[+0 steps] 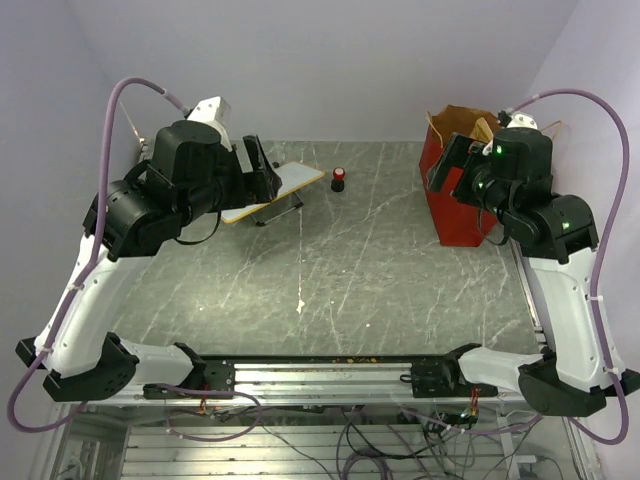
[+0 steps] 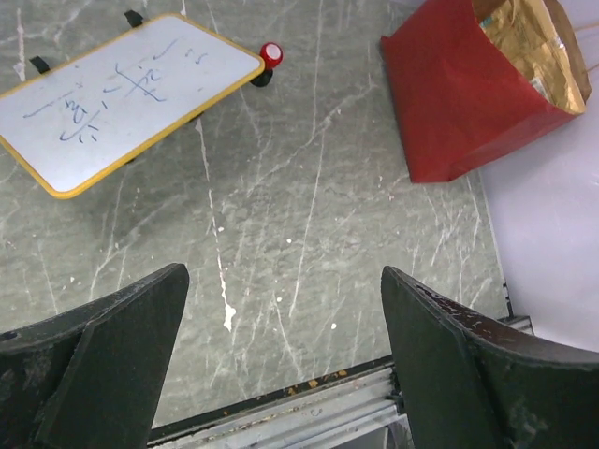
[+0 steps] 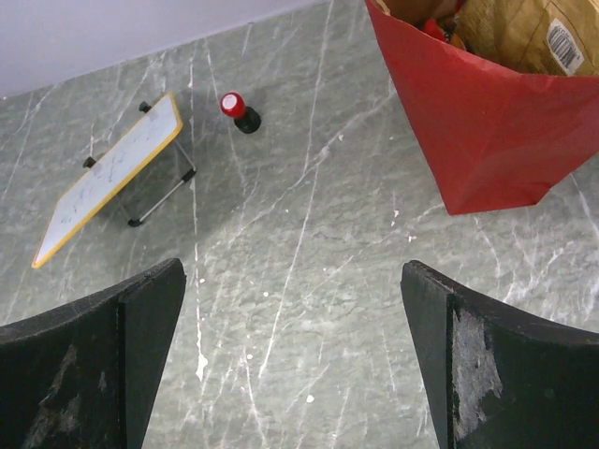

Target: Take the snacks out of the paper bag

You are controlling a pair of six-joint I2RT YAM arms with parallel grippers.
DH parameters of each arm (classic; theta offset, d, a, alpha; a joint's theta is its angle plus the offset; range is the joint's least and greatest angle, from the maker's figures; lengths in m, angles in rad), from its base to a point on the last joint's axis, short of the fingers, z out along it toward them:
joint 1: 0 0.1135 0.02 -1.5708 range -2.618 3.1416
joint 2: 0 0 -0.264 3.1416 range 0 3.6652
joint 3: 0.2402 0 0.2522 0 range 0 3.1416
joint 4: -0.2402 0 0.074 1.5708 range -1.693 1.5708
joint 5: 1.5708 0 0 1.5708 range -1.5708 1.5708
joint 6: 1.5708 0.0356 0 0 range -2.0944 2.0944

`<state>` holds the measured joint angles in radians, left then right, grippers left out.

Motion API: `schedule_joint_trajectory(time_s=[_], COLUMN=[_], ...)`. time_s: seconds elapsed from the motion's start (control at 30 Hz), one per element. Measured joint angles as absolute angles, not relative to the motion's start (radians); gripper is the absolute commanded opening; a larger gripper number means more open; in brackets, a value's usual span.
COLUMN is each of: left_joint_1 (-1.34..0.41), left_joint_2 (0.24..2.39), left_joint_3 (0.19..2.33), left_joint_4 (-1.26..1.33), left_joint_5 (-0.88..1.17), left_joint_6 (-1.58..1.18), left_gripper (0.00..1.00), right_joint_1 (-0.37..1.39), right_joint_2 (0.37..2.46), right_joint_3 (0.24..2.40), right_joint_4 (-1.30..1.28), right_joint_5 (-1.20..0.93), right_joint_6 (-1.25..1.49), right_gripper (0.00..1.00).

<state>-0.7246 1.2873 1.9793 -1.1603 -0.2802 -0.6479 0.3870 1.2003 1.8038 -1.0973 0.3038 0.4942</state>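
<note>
The red paper bag (image 1: 452,205) stands upright at the back right of the table, its mouth open and its brown inside showing. It also shows in the left wrist view (image 2: 459,103) and in the right wrist view (image 3: 487,122). A gold-brown snack packet shows in its mouth, with a bit of red and orange beside it. My right gripper (image 1: 448,160) is open and empty, raised just left of the bag's top; its jaws (image 3: 290,268) stand wide over bare table. My left gripper (image 1: 264,170) is open and empty at the back left, high over the table (image 2: 283,273).
A white board with a yellow rim (image 1: 290,187) stands tilted on a wire stand at the back left, just beside my left gripper. A small red-and-black cylinder (image 1: 339,179) stands to its right. The walls are close at the back and the right.
</note>
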Motion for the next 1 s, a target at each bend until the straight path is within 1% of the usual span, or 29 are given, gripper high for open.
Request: schedule_joint_trajectory(time_s=[0.2, 0.37, 0.63, 0.83, 1.0], left_joint_1=[-0.725, -0.726, -0.752, -0.867, -0.906], left_joint_2=[1.308, 1.375, 1.596, 1.803, 1.898], left_joint_3=[1.935, 1.891, 1.838, 1.858, 1.859], left_joint_4=[-1.147, -1.103, -0.958, -0.903, -0.879], left_joint_5=[-0.224, -0.155, 0.008, 0.02, -0.004], left_joint_6=[-0.644, -0.627, -0.597, -0.534, -0.495], left_gripper=[0.95, 0.95, 0.95, 0.95, 0.95], right_joint_1=[0.387, 0.387, 0.387, 0.387, 0.387], right_joint_2=[1.2, 1.2, 1.192, 1.181, 1.15], right_joint_3=[1.805, 1.774, 1.617, 1.536, 1.499], right_joint_4=[-1.098, -1.056, -0.871, -0.731, -0.669], right_joint_5=[0.3, 0.272, 0.223, 0.237, 0.284], right_joint_6=[0.496, 0.493, 0.444, 0.385, 0.348], right_gripper=[1.0, 1.0, 1.0, 1.0, 1.0])
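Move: The paper bag with the snacks stands some 14 cm ahead of the right hand and about 10 cm to its right, its middle roughly 25 cm below; from the left hand it is about 18 cm ahead, 40 cm to the right and 28 cm lower. From the right hand, the red-capped jar is about 17 cm ahead and 17 cm left, the whiteboard some 14 cm ahead and 32 cm left, both about 35 cm down. The bag draws both open hands in: the left swings about 20 cm right and sinks 23 cm, edging slightly forward, into the space low before the jar, its fingers tipping down some 20 degrees, turning clockwise and rolling. The right eases about 5 cm forward towards the bag, drifting slightly left and down, its fingertips tilting up late. Neither touches anything. ##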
